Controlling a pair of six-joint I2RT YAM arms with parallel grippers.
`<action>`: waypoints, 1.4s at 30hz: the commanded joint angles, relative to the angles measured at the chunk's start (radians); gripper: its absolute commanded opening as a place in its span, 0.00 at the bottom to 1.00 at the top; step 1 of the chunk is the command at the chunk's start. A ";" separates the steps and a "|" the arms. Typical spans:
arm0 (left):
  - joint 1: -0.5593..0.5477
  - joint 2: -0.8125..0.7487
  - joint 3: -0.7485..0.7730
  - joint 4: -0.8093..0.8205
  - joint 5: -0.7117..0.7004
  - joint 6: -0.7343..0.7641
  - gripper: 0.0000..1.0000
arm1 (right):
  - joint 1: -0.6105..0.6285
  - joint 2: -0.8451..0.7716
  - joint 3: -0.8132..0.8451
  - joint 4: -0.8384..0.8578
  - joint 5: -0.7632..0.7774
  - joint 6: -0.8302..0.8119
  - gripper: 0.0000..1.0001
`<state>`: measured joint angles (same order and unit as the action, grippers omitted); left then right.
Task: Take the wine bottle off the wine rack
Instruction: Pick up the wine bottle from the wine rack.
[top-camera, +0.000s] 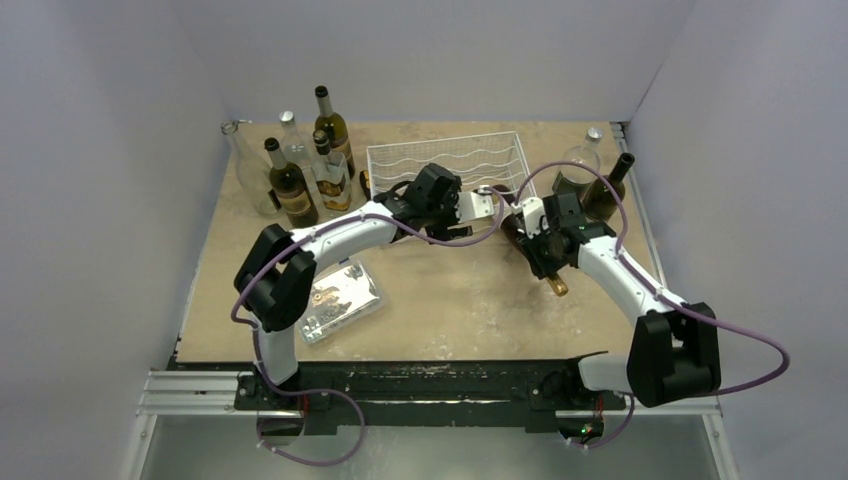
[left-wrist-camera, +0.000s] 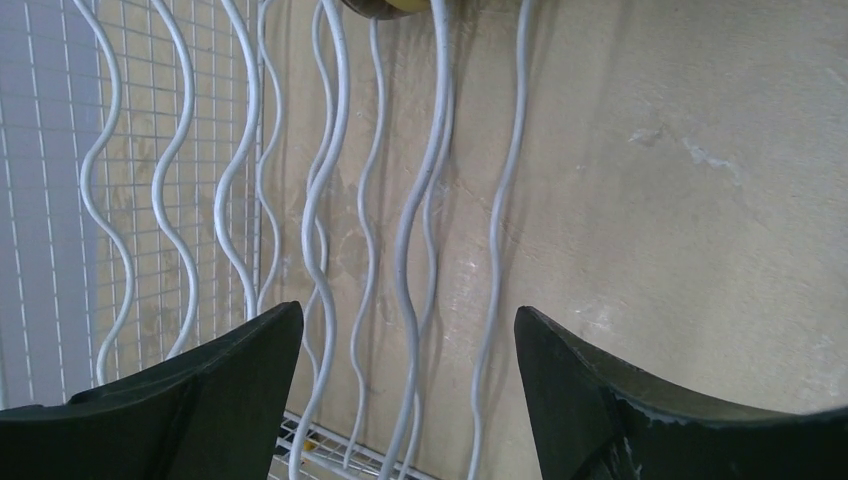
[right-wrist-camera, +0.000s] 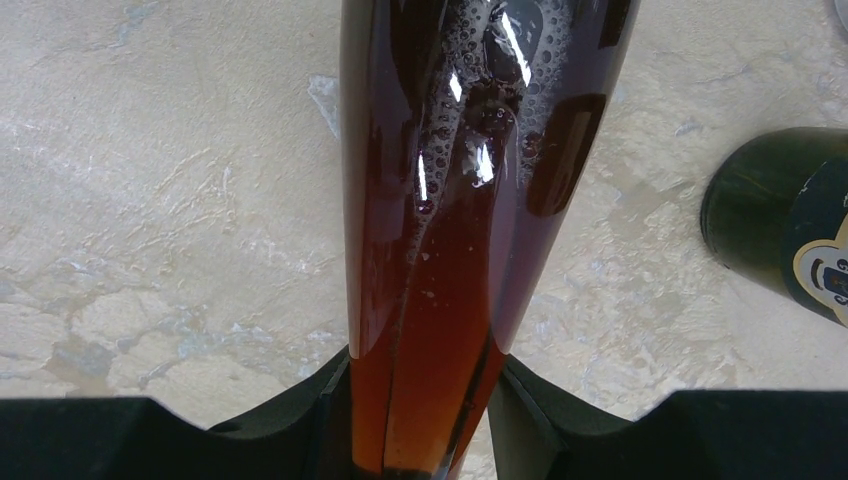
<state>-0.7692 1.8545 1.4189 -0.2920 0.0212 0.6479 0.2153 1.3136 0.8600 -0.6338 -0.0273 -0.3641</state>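
Note:
The white wire wine rack (top-camera: 445, 160) stands at the back middle of the table. The brown wine bottle (top-camera: 513, 230) is tilted off the rack's right front corner, its gold-capped neck end toward the near edge. My right gripper (top-camera: 543, 250) is shut on it; in the right wrist view the fingers (right-wrist-camera: 325, 400) press both sides of the amber glass (right-wrist-camera: 460, 200) above the bare table. My left gripper (top-camera: 487, 202) hovers open over the rack's right part. The wavy wires (left-wrist-camera: 330, 200) run below its spread fingers (left-wrist-camera: 240, 360), with nothing between them.
Several upright bottles (top-camera: 300, 170) and a clear glass vessel (top-camera: 245, 165) crowd the back left corner. A dark bottle (top-camera: 605, 190) and a clear one (top-camera: 580, 155) stand at the back right; the dark green one (right-wrist-camera: 780, 220) shows beside the held bottle. A clear plastic box (top-camera: 340, 300) lies front left.

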 joint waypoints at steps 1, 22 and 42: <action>0.013 0.035 0.078 0.012 -0.083 0.015 0.76 | 0.007 -0.062 0.006 0.015 -0.095 -0.072 0.00; 0.021 0.153 0.212 -0.067 -0.168 -0.105 0.49 | -0.013 -0.237 -0.065 -0.102 -0.048 -0.148 0.00; 0.023 0.172 0.265 -0.102 -0.143 -0.161 0.48 | -0.014 -0.401 -0.031 -0.251 0.047 -0.222 0.00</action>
<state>-0.7547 2.0312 1.6257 -0.4351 -0.1249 0.5224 0.1955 0.9672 0.7773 -0.8486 0.0113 -0.5304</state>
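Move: The left hand is open just over the rack's front wires, which lie about 2 cm ahead and 3 cm below; the rack's middle is roughly 8 cm ahead and 4 cm left. The wine bottle's middle is some 5 cm back, 11 cm right and 5 cm below that hand. The right hand already holds this bottle's neck, its middle about 7 cm ahead and 4 cm left; from this hand the standing green bottle is 13 cm ahead, 11 cm right. The left hand slips about 3 cm forward and then some 2.5 cm down among the rack's front wires, turning a little counter-clockwise while its fingers close partway to about half open, then stays there with the wires crossing the fingers. The right hand keeps its pinch on the wine bottle's neck, rises slightly at first, then draws back about 6 cm, with some 3 cm each to the right and up, pulling the bottle away from the rack neck first. ##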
